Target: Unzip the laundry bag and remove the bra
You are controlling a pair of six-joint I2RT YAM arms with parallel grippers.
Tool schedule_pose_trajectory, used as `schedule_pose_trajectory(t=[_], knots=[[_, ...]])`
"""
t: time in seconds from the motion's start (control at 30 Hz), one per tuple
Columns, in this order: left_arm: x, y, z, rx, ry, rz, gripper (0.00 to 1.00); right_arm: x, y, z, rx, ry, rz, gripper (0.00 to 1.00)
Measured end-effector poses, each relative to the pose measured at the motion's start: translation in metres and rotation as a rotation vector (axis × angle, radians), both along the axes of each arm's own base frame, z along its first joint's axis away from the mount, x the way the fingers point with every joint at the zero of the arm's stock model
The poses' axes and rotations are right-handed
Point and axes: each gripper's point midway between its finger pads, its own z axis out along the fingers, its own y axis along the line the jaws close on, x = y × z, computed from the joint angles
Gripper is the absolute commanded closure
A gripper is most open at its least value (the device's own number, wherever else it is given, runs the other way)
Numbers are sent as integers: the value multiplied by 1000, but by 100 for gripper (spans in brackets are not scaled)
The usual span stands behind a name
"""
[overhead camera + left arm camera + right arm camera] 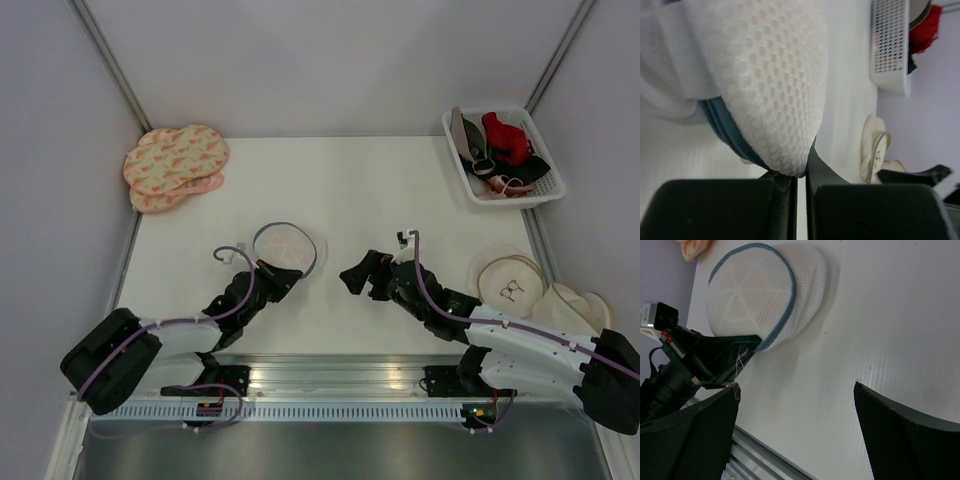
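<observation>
The laundry bag (284, 246), a round white mesh dome with a teal blue zipped rim, lies on the table just left of centre. My left gripper (281, 276) is shut on its near edge. In the left wrist view the mesh (775, 75) and rim (722, 127) run down into the pinched fingers of the left gripper (801, 172). My right gripper (356, 276) hangs open to the right of the bag, apart from it. The right wrist view shows the bag (757, 295) beyond the right gripper (797, 395), with only bare table between its fingers. The bra is hidden; only a faint peach tint shows through the mesh.
A white basket (515, 199) holding red and black garments stands at the back right. Pink orange-patterned pouches (175, 165) lie at the back left. Cream round pouches (510, 282) rest at the right edge, near my right arm.
</observation>
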Motion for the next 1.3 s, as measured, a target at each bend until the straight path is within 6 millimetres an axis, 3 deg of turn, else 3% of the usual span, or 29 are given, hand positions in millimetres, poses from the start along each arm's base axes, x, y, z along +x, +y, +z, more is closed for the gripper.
schedule_pose_trajectory(t=[0.23,0.57,0.8,1.0,1.03,1.13,1.17,1.2,1.23,1.3], knots=[[-3,-1,48,-110,-114,22,98,-8,24,-11,230,99,73,2],[-26,-8,52,-161,-124,-37,98,-14,65,-3,481,189,224,2],[-42,-20,68,-202,-154,-103,98,-6,80,-21,513,244,248,10],[-51,-23,69,-200,-146,-133,98,16,88,-14,584,230,262,37],[-52,-22,69,-200,-146,-133,98,20,87,-13,593,225,259,59],[-54,-21,74,-212,-157,-136,96,27,82,-9,609,212,255,93],[-54,-21,76,-215,-161,-136,91,27,82,-7,615,215,261,100],[-55,-20,77,-215,-162,-135,86,27,82,-5,618,211,267,100],[-55,-19,77,-213,-163,-134,67,27,82,-4,619,209,274,99],[-57,-18,77,-200,-170,-142,45,27,82,-2,616,203,283,100]])
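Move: The laundry bag lies with its near rim already held in the left hand; its middle is roughly 5 cm ahead of that hand, 3 cm to the left and slightly below. For the wide-open right hand, the blue zip's near right stretch is about 11 cm to the left, 3 cm ahead and 7 cm down, with the bag's middle some 8 cm ahead, 18 cm left and 8 cm below. The zip stretch sits about 4 cm right and 2 cm ahead of the left hand, about level. The laundry bag's near rim is lifted about 8 cm and drawn back some 6 cm by the left hand. Meanwhile the right hand swings left towards the bag, rolling its left side up about 35 degrees, then pushes forward about 4 cm and shuts its fingers on the right part of the zip edge. Last, the left fingers part by about a third, letting go of the rim. ##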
